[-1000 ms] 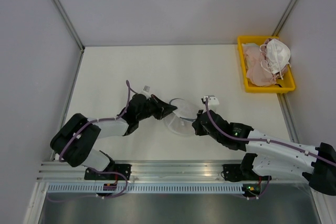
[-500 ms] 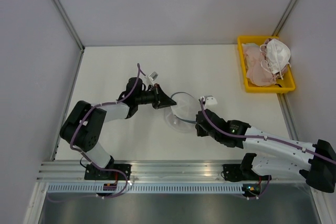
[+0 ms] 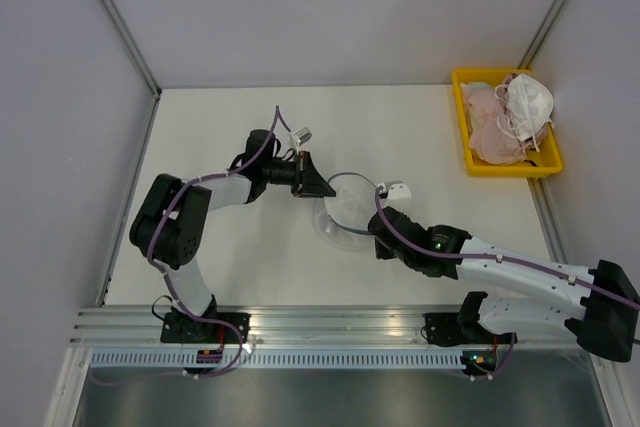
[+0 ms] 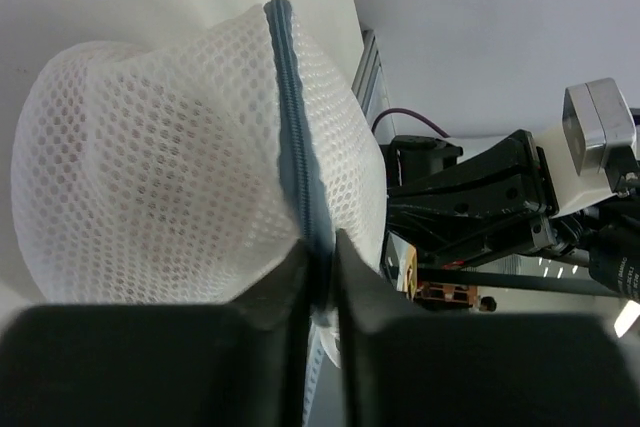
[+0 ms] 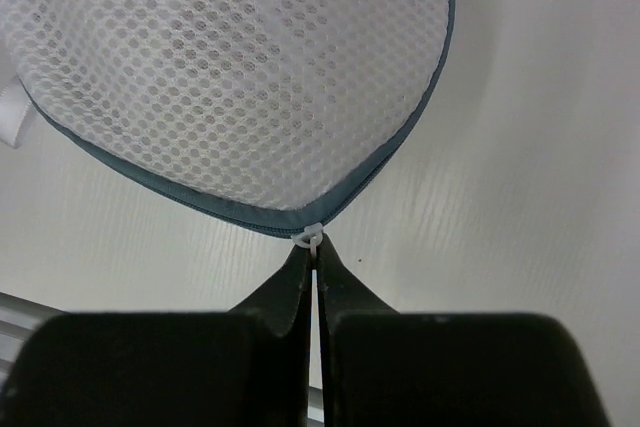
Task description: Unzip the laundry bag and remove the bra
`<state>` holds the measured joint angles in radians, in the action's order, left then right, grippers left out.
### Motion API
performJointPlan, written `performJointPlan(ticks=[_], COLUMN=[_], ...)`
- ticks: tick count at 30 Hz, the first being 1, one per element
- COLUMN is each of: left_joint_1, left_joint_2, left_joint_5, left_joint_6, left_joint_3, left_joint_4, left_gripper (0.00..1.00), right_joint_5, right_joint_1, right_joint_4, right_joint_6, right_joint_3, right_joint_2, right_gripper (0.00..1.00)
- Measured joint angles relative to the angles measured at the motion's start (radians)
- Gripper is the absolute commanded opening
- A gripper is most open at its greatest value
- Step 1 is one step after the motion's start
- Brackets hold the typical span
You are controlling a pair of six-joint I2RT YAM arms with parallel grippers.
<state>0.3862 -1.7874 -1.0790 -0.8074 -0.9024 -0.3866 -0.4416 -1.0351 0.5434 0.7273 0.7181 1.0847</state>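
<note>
The laundry bag [image 3: 345, 209], a round white mesh pouch with a dark zipper rim, sits mid-table between both grippers. My left gripper [image 3: 322, 190] is shut on its blue-grey zipper rim [image 4: 295, 117] on the bag's left side; the jaws [image 4: 322, 252] pinch the rim. My right gripper [image 3: 368, 230] is shut on the small white zipper pull [image 5: 313, 237] at the bag's near right edge; the pull sits between the fingertips [image 5: 315, 247]. The mesh [image 5: 230, 77] looks closed along the zipper. No bra shows through the mesh [image 4: 150, 167].
A yellow tray [image 3: 515, 172] stands at the back right, holding pale peach-pink garments [image 3: 485, 122] and a white cupped item with thin straps [image 3: 528, 102]. Grey walls enclose the table on three sides. A metal rail [image 3: 320, 322] runs along the near edge.
My left arm has swung towards the back and its gripper now sits a little further back at the bag's left edge. My right gripper barely moved. The bag moved a little back.
</note>
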Motion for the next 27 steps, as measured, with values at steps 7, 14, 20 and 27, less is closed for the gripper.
performJointPlan(ticks=[7,14,20,27], left_joint_1=[-0.027,-0.031,-0.03,0.062], left_joint_2=[0.002,0.171,0.492,0.84], left_joint_5=[0.005,0.192,0.388,0.541], left_joint_6=[0.045,0.043,-0.001,-0.119], left_joint_3=[-0.024,0.06,0.209,0.376], left_joint_4=[0.064,0.184,0.285,0.425], left_gripper=[1.0,1.0,1.0,1.0], right_joint_5=[-0.028,-0.032,-0.029,0.083], right_joint_1=[0.0,0.0,0.0,0.0], right_joint_4=[0.033,0.04,0.035,-0.063], right_joint_6=[-0.009,-0.018,-0.02,-0.055], right_joint_3=[0.008,0.008,0.008,0.008], right_joint_2=[0.003,0.003,0.004,0.047], right_gripper=[0.0,0.0,0.0,0.0])
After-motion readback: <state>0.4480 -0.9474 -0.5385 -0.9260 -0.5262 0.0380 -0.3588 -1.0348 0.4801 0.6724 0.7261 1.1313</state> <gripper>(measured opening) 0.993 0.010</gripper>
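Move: The left gripper still pinches the laundry bag's zip band at its far-left rim. The bag's middle lies about 4 cm to its right, 4 cm back and some 4 cm below. The zipper pull, held in the right fingers, is about 10 cm to the left gripper's right, 9 cm back and a little lower. From the right gripper, the bag's middle lies about 5 cm ahead, 6 cm to its left and slightly below. Open the left gripper wide to let go of the zip band, easing about 1 cm forward, then draw it off the bag to the left, up and increasingly back, ending some 8 cm back, 7 cm left and 4 cm higher, turned about 25 degrees counter-clockwise. Keep the right fingers shut on the zipper pull, nearly still, then bring them about 3 cm left at the end. ##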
